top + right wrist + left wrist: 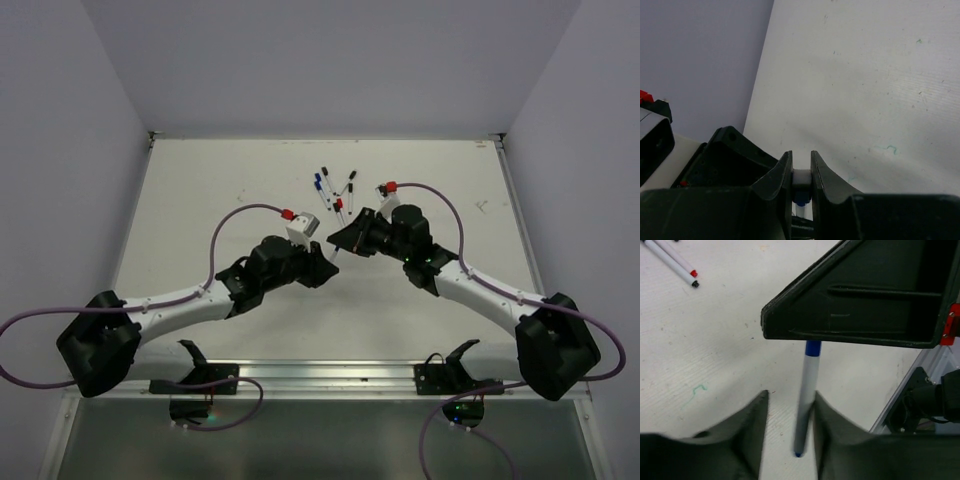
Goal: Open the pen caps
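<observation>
A white pen with a blue collar (807, 385) hangs upright over the table. My right gripper (800, 155) is shut on its upper end, where a white piece (801, 177) sits above the blue. I cannot tell whether that piece is one of the pen caps. My left gripper (790, 395) is open around the lower barrel, which leans on the right finger (822, 412) and stands clear of the left one. The pen's small blue tip (798, 454) points down. In the top view the two grippers (322, 266) (347, 237) meet mid-table.
Several other pens (335, 190) lie in a loose fan behind the grippers, with blue, black and red ends. Two of them (675, 262) show in the left wrist view's top left corner. Green pen marks (694, 392) are on the white table. Walls close in the left, back and right.
</observation>
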`<state>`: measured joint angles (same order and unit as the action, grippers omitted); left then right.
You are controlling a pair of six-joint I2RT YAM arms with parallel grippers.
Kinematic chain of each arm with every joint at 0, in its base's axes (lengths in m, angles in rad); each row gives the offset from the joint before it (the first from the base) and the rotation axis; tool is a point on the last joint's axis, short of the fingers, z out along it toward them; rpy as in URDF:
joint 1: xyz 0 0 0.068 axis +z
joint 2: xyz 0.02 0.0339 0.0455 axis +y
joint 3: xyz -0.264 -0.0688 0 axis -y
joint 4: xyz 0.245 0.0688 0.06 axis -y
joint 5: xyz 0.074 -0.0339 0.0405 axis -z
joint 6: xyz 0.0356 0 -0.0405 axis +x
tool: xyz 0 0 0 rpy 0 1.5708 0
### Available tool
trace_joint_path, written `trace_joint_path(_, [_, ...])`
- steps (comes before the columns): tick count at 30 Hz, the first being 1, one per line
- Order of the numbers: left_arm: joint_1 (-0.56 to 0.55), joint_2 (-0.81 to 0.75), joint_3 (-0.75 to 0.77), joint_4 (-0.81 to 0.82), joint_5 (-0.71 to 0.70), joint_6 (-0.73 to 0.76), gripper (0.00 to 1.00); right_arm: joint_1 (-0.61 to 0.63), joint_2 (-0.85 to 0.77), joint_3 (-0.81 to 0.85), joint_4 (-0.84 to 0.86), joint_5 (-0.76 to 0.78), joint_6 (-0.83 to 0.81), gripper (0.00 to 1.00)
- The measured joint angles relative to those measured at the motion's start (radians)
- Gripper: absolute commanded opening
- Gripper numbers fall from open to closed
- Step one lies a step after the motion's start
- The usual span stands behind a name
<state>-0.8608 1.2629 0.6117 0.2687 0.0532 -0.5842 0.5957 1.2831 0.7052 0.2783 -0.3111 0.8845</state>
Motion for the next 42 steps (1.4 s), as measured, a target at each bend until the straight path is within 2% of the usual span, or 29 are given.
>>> trace_joint_path(2, [0.0,0.006,0.002,0.018,0.031,-0.006,0.0,0.0,-0.001,0.0,0.003,0.002,0.002,0.0])
trace_joint_path(6, [-0.003,0.006,0.004,0.052,0.103,0.001,0.0,-0.003,-0.016,-0.012,0.017,-0.003,0.01,0.0])
trace_joint_path(9, [0.026,0.005,-0.034,0.143,0.206,-0.019,0.0,-0.004,-0.049,-0.035,0.04,-0.017,0.001,0.0])
trace_joint_path(14, [0.103,-0.033,-0.198,0.491,0.454,-0.163,0.0,-0.006,-0.111,-0.084,0.14,-0.153,-0.004,0.0])
trace_joint_path(18, [0.145,-0.029,-0.267,0.732,0.603,-0.344,0.0,-0.021,-0.122,-0.124,0.322,-0.315,0.042,0.0])
trace_joint_path(21, [0.146,0.001,-0.291,0.844,0.648,-0.479,0.0,-0.035,-0.123,-0.164,0.44,-0.4,0.08,0.0])
trace_joint_path(25, [0.146,0.04,-0.349,0.939,0.723,-0.616,0.0,-0.111,-0.117,-0.208,0.594,-0.407,0.114,0.0])
trace_joint_path(27, [0.146,0.053,-0.363,0.962,0.735,-0.657,0.0,-0.128,-0.119,-0.212,0.617,-0.399,0.119,0.0])
trace_joint_path(30, [0.146,0.021,-0.378,0.97,0.725,-0.637,0.0,-0.126,-0.143,-0.211,0.571,-0.367,0.092,0.0])
trace_joint_path(33, [0.131,-0.151,-0.324,0.714,0.612,-0.45,0.0,-0.125,-0.19,-0.161,0.344,-0.265,0.019,0.0])
trace_joint_path(35, [0.106,-0.241,-0.223,0.473,0.457,-0.328,0.0,-0.124,-0.199,-0.092,0.156,-0.163,-0.039,0.0])
trace_joint_path(39, [0.094,-0.285,-0.076,0.108,0.137,-0.184,0.0,-0.125,-0.163,0.036,-0.171,0.016,-0.138,0.0])
trace_joint_path(42, [0.094,-0.276,-0.066,-0.108,-0.065,-0.154,0.0,-0.124,-0.108,0.095,-0.385,0.143,-0.192,0.0])
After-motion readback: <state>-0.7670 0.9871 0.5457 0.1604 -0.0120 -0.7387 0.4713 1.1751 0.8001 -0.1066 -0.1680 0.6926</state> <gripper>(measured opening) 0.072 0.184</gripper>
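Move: The blue pen slants between the two grippers. Its white barrel lies between the left hand's half-open fingers, the pen's middle some 2 cm ahead, level sideways and 1 cm up. From the right hand, already holding the blue cap, that middle is about 3 cm back, level sideways and 2 cm lower. A red-capped pen lies roughly 26 cm ahead of the left hand and 4 cm right, 13 cm below; two blue-capped pens lie 9 cm beyond it and 6 cm farther left. Shifting slightly back and right, the left hand closes on the barrel while the right keeps its pinch on the cap. Both swing back and up, the left about 11 cm with a strong wrist tilt, the right about 7 cm, then sweep forward again and part, left hand leftward, right hand rightward and down, wrists largely tilting back. ##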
